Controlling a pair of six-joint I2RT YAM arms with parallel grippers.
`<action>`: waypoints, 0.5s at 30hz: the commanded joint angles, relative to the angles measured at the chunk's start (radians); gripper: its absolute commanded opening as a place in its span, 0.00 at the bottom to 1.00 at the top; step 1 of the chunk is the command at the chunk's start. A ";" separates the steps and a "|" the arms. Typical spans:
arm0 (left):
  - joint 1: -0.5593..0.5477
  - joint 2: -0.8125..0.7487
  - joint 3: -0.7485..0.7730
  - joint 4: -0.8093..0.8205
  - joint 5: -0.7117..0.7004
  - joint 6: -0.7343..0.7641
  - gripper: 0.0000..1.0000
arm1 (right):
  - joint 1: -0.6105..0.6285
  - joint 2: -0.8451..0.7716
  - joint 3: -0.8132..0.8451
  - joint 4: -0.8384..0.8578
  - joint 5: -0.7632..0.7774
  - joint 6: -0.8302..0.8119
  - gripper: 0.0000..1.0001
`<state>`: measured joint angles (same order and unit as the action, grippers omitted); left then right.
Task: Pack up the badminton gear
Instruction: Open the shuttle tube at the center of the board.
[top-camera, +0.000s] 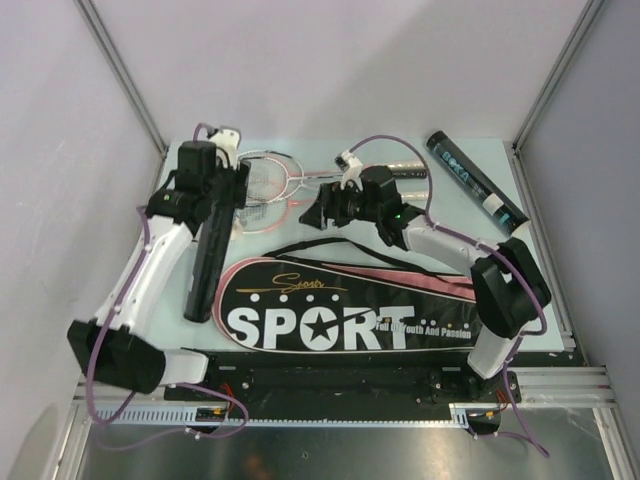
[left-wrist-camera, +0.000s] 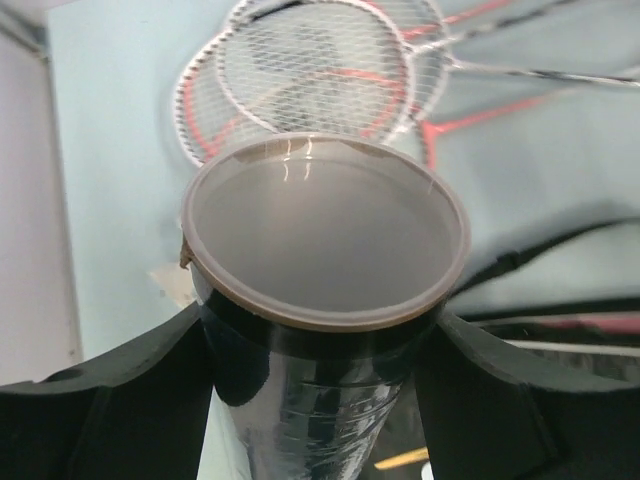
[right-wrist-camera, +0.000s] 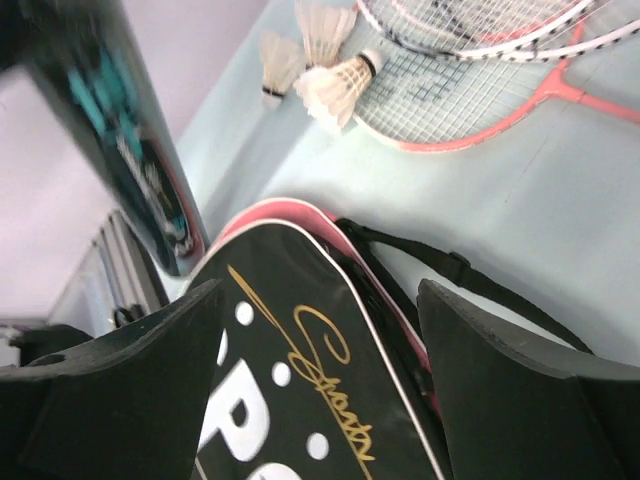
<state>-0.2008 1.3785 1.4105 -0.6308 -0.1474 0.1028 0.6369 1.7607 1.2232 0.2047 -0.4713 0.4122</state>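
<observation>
My left gripper (top-camera: 215, 200) is shut on a long dark tube (top-camera: 207, 262), which it holds steeply tilted over the table's left side. In the left wrist view the tube's brownish cap (left-wrist-camera: 325, 235) fills the middle, with a jaw pressed on each side below it. Two pink and two white rackets (top-camera: 268, 185) lie overlapping on the table behind. My right gripper (top-camera: 312, 215) hangs open and empty over the top left edge of the black SPORT bag (right-wrist-camera: 300, 400). Three white shuttlecocks (right-wrist-camera: 330, 85) lie by the racket heads (right-wrist-camera: 480, 60). A second tube (top-camera: 475, 180) lies at the back right.
The bag (top-camera: 340, 310) lies flat across the front of the table, its black strap (right-wrist-camera: 470, 275) trailing along its upper edge. Grey walls and metal frame rails (top-camera: 120, 70) close in the left, right and back sides.
</observation>
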 joint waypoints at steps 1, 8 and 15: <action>-0.035 -0.160 -0.149 0.043 0.138 -0.017 0.30 | -0.017 -0.116 0.002 -0.021 0.051 0.186 0.81; -0.042 -0.389 -0.338 0.141 0.297 0.004 0.34 | 0.035 -0.090 0.097 0.085 0.056 0.275 0.67; -0.110 -0.440 -0.340 0.192 0.214 0.170 0.27 | 0.067 -0.081 0.160 0.098 0.043 0.272 0.62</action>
<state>-0.2626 0.9428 1.0439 -0.5453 0.0902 0.1211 0.6941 1.6886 1.3228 0.2607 -0.4267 0.6785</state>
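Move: The left hand already holds the shuttle tube near its lid end, the lid some 5 cm above its hand point and the rest sloping back and down. From the empty right hand, the lid is about 17 cm left, 5 cm ahead and 12 cm up. Below that hand, the racket heads lie 22 cm ahead and 16 cm left, the shuttlecocks 10 cm ahead and 29 cm left, and the bag's middle 13 cm back and 7 cm right. Keeping its grip on the tube, the left hand draws it back about 10 cm and some 4 cm to the right, slowing as it goes and swinging clockwise, so that the lid end comes in nearer the right hand. The right hand meanwhile climbs about 10 cm to the lid's level, easing a little right and then left towards it, its left-pointing fingers tipping up some 15 degrees and partly closing on nothing, still short of the lid. ##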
